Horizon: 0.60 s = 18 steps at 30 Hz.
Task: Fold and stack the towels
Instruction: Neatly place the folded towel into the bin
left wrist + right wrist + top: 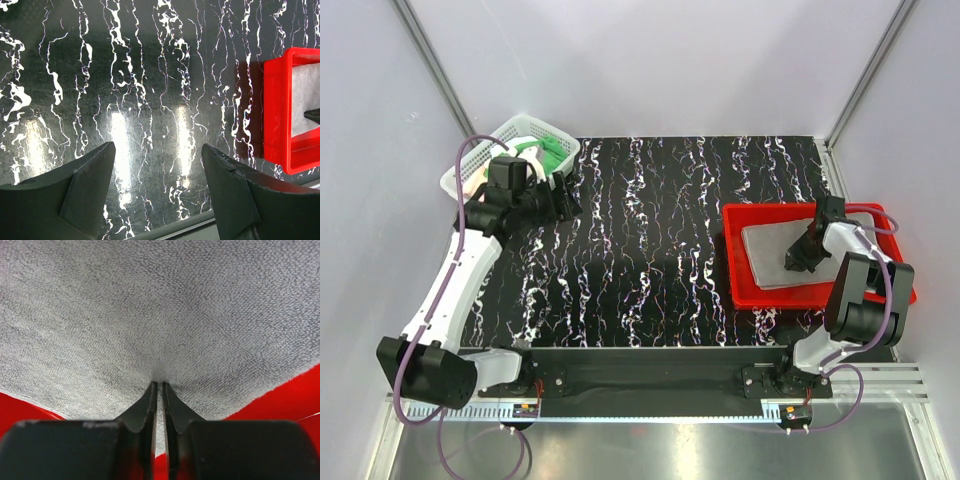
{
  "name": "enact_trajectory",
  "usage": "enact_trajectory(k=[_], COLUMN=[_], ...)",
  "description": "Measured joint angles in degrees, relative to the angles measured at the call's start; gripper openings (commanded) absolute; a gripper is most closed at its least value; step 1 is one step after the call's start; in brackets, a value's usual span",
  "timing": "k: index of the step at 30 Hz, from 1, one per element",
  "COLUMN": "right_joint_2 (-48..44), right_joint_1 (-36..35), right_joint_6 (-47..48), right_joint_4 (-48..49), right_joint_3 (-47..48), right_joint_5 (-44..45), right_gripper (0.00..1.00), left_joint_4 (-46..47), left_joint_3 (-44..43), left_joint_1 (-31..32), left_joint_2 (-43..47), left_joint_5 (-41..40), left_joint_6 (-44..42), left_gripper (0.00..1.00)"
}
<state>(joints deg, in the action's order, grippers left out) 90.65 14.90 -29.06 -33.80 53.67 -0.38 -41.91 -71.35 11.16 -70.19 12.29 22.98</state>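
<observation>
A folded grey towel [768, 256] lies flat in the red tray [752, 213] at the right of the table. My right gripper [798, 262] is down on its near half. In the right wrist view the grey towel [160, 305] fills the picture, and the right gripper [160, 384] is shut with its tips against it, with the fabric smooth at the tips. More towels sit in the white mesh basket [468, 172] at the far left, a green one [553, 151] showing on top. My left gripper [565, 196] hovers beside the basket, open and empty [157, 150].
The black marbled table [650, 240] lies between the basket and the tray. In the left wrist view the red tray [277, 110] and the grey towel [306, 100] show at the right edge. White walls close in the back and sides.
</observation>
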Motion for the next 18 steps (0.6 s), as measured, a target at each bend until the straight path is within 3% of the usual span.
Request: enact_trajectory(k=[9,11,18], right_joint_2=[-2.82,-3.63,-5.35], right_joint_1=[-1.95,-2.75,-3.28], right_joint_6=[-7.43,-9.03,-7.13], right_joint_4=[6.95,7.91,3.8], right_joint_3=[-5.05,-5.35,0.5], right_joint_5=[-2.78,-3.91,-0.87], right_gripper=[0.13,0.18,0.49], left_joint_4=[-0.44,-0.42,-0.63], left_joint_3=[0.74,0.76,0.94], left_joint_1=[0.0,0.0,0.0], left_joint_2=[2.86,3.34,3.39], left_joint_5=[0.0,0.0,-0.87], left_joint_6=[0.39,0.55,0.81], left_gripper=[0.76,0.77,0.76])
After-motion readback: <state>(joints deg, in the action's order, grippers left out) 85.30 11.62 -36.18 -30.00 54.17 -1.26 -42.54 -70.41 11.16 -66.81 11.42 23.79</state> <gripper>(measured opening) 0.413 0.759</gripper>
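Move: On the folded towel's near half, the right hand sits low with nearly shut fingers; the towel's middle is about 4 cm ahead, 2 cm to the right and 1 cm below. The red bin's middle is some 3 cm ahead and 5 cm right, its left wall about 17 cm left and 3 cm ahead, its near wall roughly 10 cm back and 5 cm right. From the left hand the towel lies some 60 cm right, 2 cm ahead and 22 cm lower. Dragging the folded towel with almost closed fingertips, the right hand slides about 3 cm left and a little forward, towards the bin's left wall. It then lifts off the towel, rising about 4 cm above its lowest point while going on forward and slightly back to the right. The wrist tips the fingers some 10 degrees outward as they part. ##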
